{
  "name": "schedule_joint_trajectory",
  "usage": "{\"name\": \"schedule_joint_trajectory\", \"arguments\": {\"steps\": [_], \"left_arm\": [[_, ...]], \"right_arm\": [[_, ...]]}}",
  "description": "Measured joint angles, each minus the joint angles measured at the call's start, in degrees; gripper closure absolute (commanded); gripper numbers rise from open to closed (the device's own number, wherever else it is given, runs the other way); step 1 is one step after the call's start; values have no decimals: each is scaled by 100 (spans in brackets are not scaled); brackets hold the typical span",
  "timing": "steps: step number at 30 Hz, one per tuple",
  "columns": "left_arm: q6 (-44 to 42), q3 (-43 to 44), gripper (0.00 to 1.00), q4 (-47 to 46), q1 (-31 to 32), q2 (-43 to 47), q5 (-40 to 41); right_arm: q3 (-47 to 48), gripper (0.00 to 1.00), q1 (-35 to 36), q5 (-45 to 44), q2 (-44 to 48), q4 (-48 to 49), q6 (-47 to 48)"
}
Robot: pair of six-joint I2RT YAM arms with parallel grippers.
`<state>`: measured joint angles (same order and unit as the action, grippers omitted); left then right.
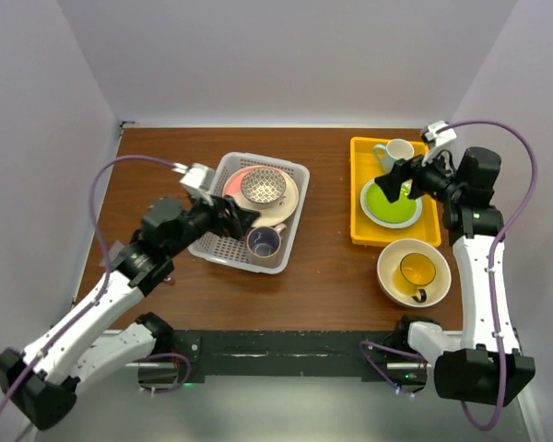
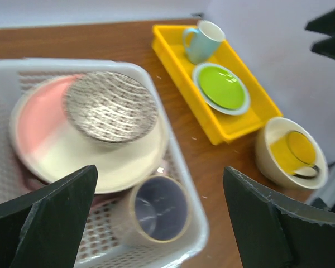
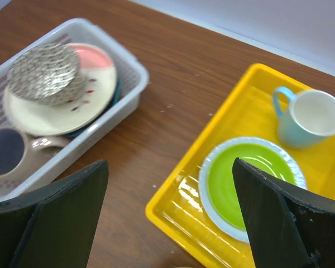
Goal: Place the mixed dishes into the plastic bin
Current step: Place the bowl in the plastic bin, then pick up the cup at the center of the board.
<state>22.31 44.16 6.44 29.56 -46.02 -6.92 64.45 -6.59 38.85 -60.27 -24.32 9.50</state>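
The white plastic bin (image 1: 221,247) holds a pink-and-cream plate (image 2: 111,162), a small patterned bowl (image 1: 263,186) resting on it, and a beige mug (image 1: 264,242) lying at the near end. My left gripper (image 1: 242,217) hovers open over the bin, with the beige mug (image 2: 156,209) below its gap and nothing held. A large cream bowl (image 1: 414,272) with a yellow mug (image 1: 417,272) inside stands on the table at the right. My right gripper (image 1: 394,181) hangs open and empty above the yellow tray.
The yellow tray (image 1: 364,152) at the back right carries a green plate (image 1: 390,203) and a light blue mug (image 1: 394,152). Brown table (image 1: 332,267) shows between bin and tray. White walls close in on three sides.
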Motion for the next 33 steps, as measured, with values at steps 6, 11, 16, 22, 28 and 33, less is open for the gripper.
{"name": "schedule_joint_trajectory", "arguments": {"steps": [6, 11, 16, 22, 28, 33], "left_arm": [[748, 431, 0, -168, 2006, -1401, 282], [1174, 1226, 0, -210, 2997, -2704, 682], [1471, 2076, 3, -280, 3539, -3759, 892], [1779, 2966, 9, -452, 3840, -4966, 960], [1945, 4057, 22, -573, 3862, -6203, 833], [2076, 5045, 33, -461, 3884, -7101, 678]], "right_arm": [[-2, 2, -481, -691, 98, 122, -520], [-2, 2, -739, -931, 179, 122, -708], [-2, 2, -861, -938, 186, 120, -785], [-24, 2, -920, -933, 188, 120, -807], [-42, 3, -933, -933, 188, 122, -796], [-94, 3, -977, -933, 188, 120, -780]]}}
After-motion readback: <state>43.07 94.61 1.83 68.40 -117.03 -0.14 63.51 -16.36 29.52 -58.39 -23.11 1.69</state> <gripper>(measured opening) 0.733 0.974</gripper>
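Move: The white bowl, the amber mug sitting inside it, lies about 46 cm to the right of the left hand, some 8 cm back and 20 cm below. Just past it, the yellow tray's middle is 21 cm farther out than the bowl and 5 cm to the left of it. The grey mug in the bin is roughly 8 cm right of the left hand, 2 cm back and 17 cm down. From the right hand the bowl is 15 cm back, 7 cm right and 23 cm below. Towards the white bowl the left hand sweeps fast to the right, about 38 cm, sinking and drawing back on the way. The wrist tips down and turns clockwise some 25 degrees each, and late on the fingers narrow by about a quarter, ending short of the bowl and above it without touching. The empty right hand shifts right and turns clockwise early, then all but waits, open. ##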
